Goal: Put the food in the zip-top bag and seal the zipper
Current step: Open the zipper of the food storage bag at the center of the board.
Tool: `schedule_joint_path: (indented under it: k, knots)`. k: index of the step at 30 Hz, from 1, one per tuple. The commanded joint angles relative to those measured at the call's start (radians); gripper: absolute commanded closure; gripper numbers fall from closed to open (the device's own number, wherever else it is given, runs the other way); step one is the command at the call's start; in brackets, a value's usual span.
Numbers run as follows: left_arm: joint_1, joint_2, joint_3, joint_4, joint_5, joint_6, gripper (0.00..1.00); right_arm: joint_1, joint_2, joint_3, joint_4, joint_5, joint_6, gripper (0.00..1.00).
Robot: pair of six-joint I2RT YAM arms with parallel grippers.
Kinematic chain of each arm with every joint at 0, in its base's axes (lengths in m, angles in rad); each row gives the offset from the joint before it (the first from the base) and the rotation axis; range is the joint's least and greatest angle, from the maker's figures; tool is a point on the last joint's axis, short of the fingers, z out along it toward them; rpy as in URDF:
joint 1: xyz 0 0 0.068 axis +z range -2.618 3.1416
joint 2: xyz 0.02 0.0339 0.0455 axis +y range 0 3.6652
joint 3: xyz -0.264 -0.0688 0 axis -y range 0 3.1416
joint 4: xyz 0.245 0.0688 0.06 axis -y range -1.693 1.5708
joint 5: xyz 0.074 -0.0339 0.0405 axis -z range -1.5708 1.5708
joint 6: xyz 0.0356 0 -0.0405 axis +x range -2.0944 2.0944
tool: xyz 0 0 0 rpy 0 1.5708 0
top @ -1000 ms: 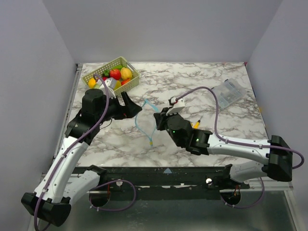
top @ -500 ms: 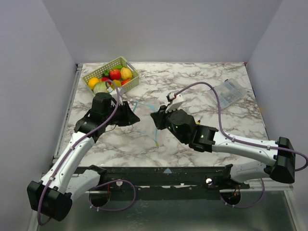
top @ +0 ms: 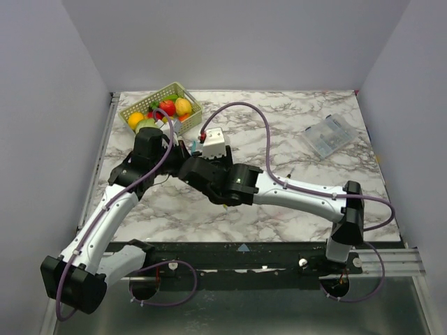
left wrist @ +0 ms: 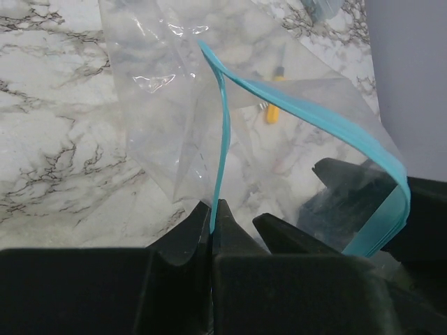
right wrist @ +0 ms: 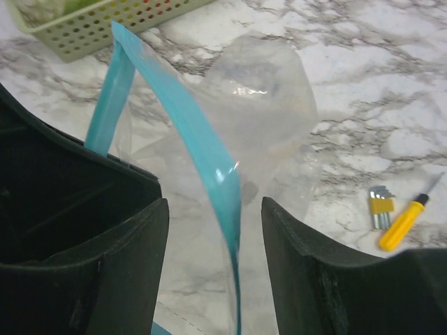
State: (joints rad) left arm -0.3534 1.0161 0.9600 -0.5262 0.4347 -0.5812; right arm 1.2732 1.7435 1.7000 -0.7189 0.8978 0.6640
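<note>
The clear zip-top bag [left wrist: 174, 98] hangs over the marble. My left gripper [left wrist: 212, 213] is shut on its light-blue zipper [left wrist: 222, 139], with the strip pinched between the fingertips. My right gripper [right wrist: 215, 209] stands open around another stretch of the zipper [right wrist: 202, 150], which runs down between the fingers without touching them. In the top view the left gripper [top: 180, 149] and right gripper [top: 187, 167] meet left of centre and mostly hide the bag. The food, red [top: 167, 107], yellow [top: 183, 105] and orange [top: 133, 118], lies in the green basket [top: 190, 117] behind them.
A yellow screwdriver [right wrist: 405, 220] and a set of hex keys [right wrist: 380, 209] lie on the marble to the right of the bag. A clear plastic box [top: 326, 136] sits at the back right. The right arm's cable [top: 258, 125] loops over the table's middle.
My right arm swung left to meet the left gripper and opened its jaws off the zipper. My left gripper shut on the zipper strip.
</note>
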Motion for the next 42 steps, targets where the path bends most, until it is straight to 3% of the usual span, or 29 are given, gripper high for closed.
schedule_joint_path:
  k: [1,5,9,13,18,23,24,27,31,37,42]
  knots:
    - [0.001,0.011,0.04,-0.032,-0.065,-0.012,1.0,0.021,0.086,0.128,-0.356,0.213,0.152,0.42]
    - [0.001,0.038,0.048,-0.036,-0.063,-0.014,1.0,0.02,0.082,0.112,-0.296,0.216,0.096,0.43]
    - [0.001,0.057,0.051,-0.04,-0.06,-0.01,1.0,0.021,0.019,0.019,-0.128,0.202,0.001,0.47]
    - [0.001,0.067,0.057,-0.042,-0.048,0.002,1.0,0.008,-0.061,-0.116,0.089,0.17,-0.124,0.7]
    - [0.001,0.068,0.066,-0.047,-0.047,0.021,1.0,-0.027,-0.117,-0.189,0.157,0.171,-0.135,0.99]
    - [0.001,0.087,0.073,-0.026,-0.034,0.022,1.0,-0.082,-0.171,-0.26,0.242,0.075,-0.201,0.99]
    - [0.001,0.096,0.087,-0.028,-0.028,0.021,0.97,-0.101,-0.18,-0.268,0.244,0.046,-0.199,0.99]
    - [0.001,0.133,0.141,-0.046,-0.016,0.028,0.64,-0.16,-0.211,-0.301,0.286,-0.014,-0.208,0.99]
    - [0.001,0.14,0.155,0.011,-0.012,0.017,0.36,-0.192,-0.231,-0.333,0.342,-0.041,-0.269,0.99]
    - [0.002,0.23,0.264,0.021,-0.014,0.009,0.16,-0.292,-0.238,-0.327,0.335,-0.027,-0.33,0.99]
    - [0.043,0.278,0.338,0.034,-0.084,-0.002,0.06,-0.391,-0.24,-0.314,0.338,-0.03,-0.396,0.99]
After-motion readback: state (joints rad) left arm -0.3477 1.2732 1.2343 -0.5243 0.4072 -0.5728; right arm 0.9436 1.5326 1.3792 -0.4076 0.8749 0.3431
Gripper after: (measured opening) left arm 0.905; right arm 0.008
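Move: The right hand, half open, has one blue zipper edge of the bag running between its fingers, barely 1 cm right of and below their midpoint. The basket stands about 20 cm ahead, 18 cm left and 18 cm below; the yellow screwdriver lies roughly 23 cm to the right, about level fore and aft, some 20 cm down. From the left hand, still pinching the opposite edge, the right hand's stretch of zipper is about 5 cm right and 2 cm back. To the right by about 4 cm, dipping slightly and rolling some 10 degrees, the right hand shuts its fingers on its zipper edge, then carries the bag on forward and right, away from the basket, about 9 cm forward. The left keeps its pinch while sinking a little, then opens wide, lets go of its edge and rises forward some 5 cm. ##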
